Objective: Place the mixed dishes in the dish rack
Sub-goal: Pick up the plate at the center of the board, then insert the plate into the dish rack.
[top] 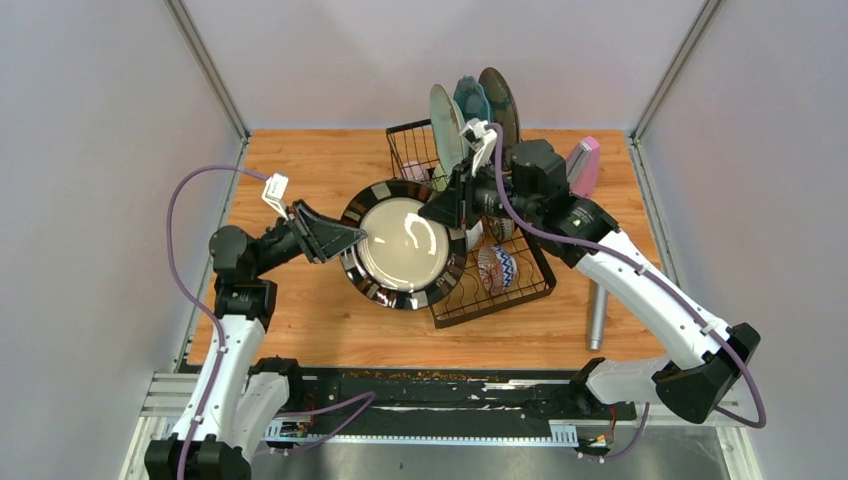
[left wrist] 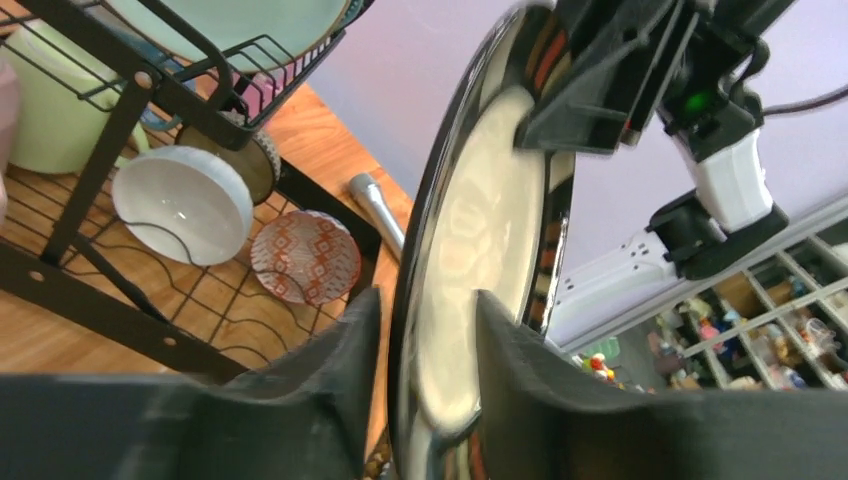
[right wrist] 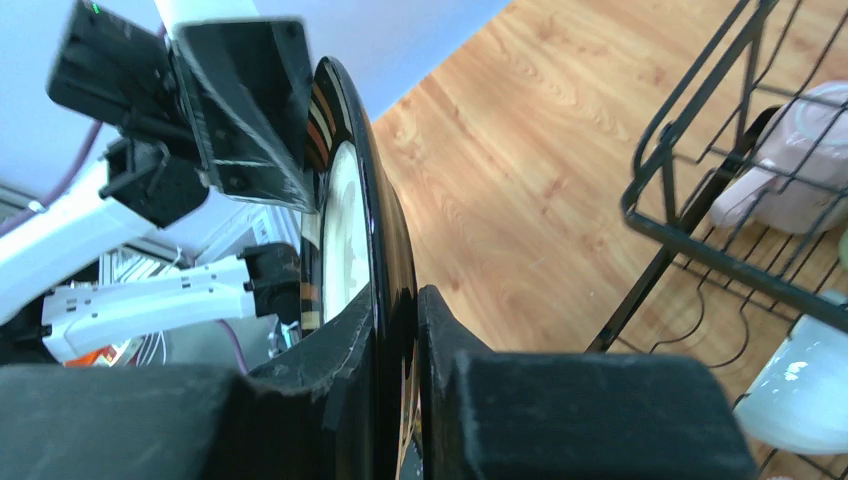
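A large plate [top: 405, 245] with a glossy dark rim and a cream centre hangs tilted above the table, just left of the dish rack [top: 500, 300]. My right gripper [top: 440, 212] is shut on its right rim; in the right wrist view both fingers press the plate [right wrist: 350, 230] edge at the right gripper [right wrist: 400, 320]. My left gripper [top: 355, 237] straddles the left rim with its jaws open; wood shows between one finger and the plate [left wrist: 480, 230] at the left gripper [left wrist: 428, 340]. Other plates [top: 447, 125] stand upright in the rack.
The rack [left wrist: 110, 310] holds a white bowl [left wrist: 183, 205], a red patterned bowl [left wrist: 305, 257], a pale-green mug [left wrist: 50, 120] and a pink mug [right wrist: 800, 180]. A pink metronome [top: 585, 165] stands behind the right arm. A silver microphone [top: 597, 320] lies right of the rack.
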Controlling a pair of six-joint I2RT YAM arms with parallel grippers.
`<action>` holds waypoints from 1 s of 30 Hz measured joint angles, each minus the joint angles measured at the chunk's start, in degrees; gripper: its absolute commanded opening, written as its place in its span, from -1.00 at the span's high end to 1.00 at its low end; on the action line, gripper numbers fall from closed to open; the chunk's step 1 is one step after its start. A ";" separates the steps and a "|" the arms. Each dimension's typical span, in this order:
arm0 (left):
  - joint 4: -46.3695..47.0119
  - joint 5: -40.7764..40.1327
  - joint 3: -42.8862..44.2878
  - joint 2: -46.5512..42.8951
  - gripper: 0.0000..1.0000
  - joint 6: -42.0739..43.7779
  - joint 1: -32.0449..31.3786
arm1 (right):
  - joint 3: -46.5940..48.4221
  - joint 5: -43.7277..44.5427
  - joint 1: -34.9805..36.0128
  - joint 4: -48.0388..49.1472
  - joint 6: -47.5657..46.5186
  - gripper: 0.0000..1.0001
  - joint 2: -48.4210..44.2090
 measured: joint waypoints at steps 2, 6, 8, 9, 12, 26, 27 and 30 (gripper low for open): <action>-5.57 -1.84 1.79 -1.01 -0.46 4.20 -0.87 | -0.02 1.25 1.49 -2.03 -0.50 1.00 0.00; -16.09 -6.23 5.38 -3.54 -0.80 11.80 -1.36 | 0.28 3.43 3.43 -6.86 -2.21 1.00 0.00; -20.00 -8.57 5.97 -4.74 -0.92 14.62 -1.38 | 1.33 5.29 3.48 -9.46 -3.21 1.00 0.00; -22.29 -9.97 6.16 -5.38 -0.98 15.85 -1.38 | 1.95 6.29 3.41 -10.36 -3.67 1.00 0.00; -28.33 -14.99 6.27 -6.82 -0.99 18.75 -1.38 | 4.46 9.70 3.32 -12.37 -5.20 1.00 -0.02; -54.31 -43.50 10.16 -10.01 -1.00 24.98 -1.38 | 15.76 27.93 4.39 -12.52 -12.20 1.00 -0.63; -55.08 -44.06 10.16 -9.79 -1.00 24.98 -1.38 | 17.27 30.01 4.85 -12.50 -13.29 1.00 -0.20; -56.43 -45.53 10.16 -9.09 -1.00 24.96 -1.38 | 20.46 35.41 6.51 -10.82 -16.57 1.00 1.36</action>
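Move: The dark-rimmed plate hangs between both hands, its middle about 8 cm right of the left hand and 1 cm back. From the right hand, the free left end of the dish rack's upper tier is roughly 15 cm ahead, 3 cm left and 8 cm below. The light green plate standing there is about 14 cm ahead and 3 cm right. In the tier below, the white bowl sits some 8 cm ahead and 10 cm right, 25 cm down. The left hand, its fingers already parting, opens fully and comes clear of the plate's left rim, drawing off about 9 cm left and 8 cm down with a little forward while its fingers swing some 45 degrees counter-clockwise. The right hand alone keeps its pinch on the other side of the rim, dips back and down a couple of centimetres, then carries the plate some 12 cm up, with about 6 cm forward and 5 cm right, in front of the plates in the rack, turning clockwise about 25 degrees and rolling the plate's far edge upward. ##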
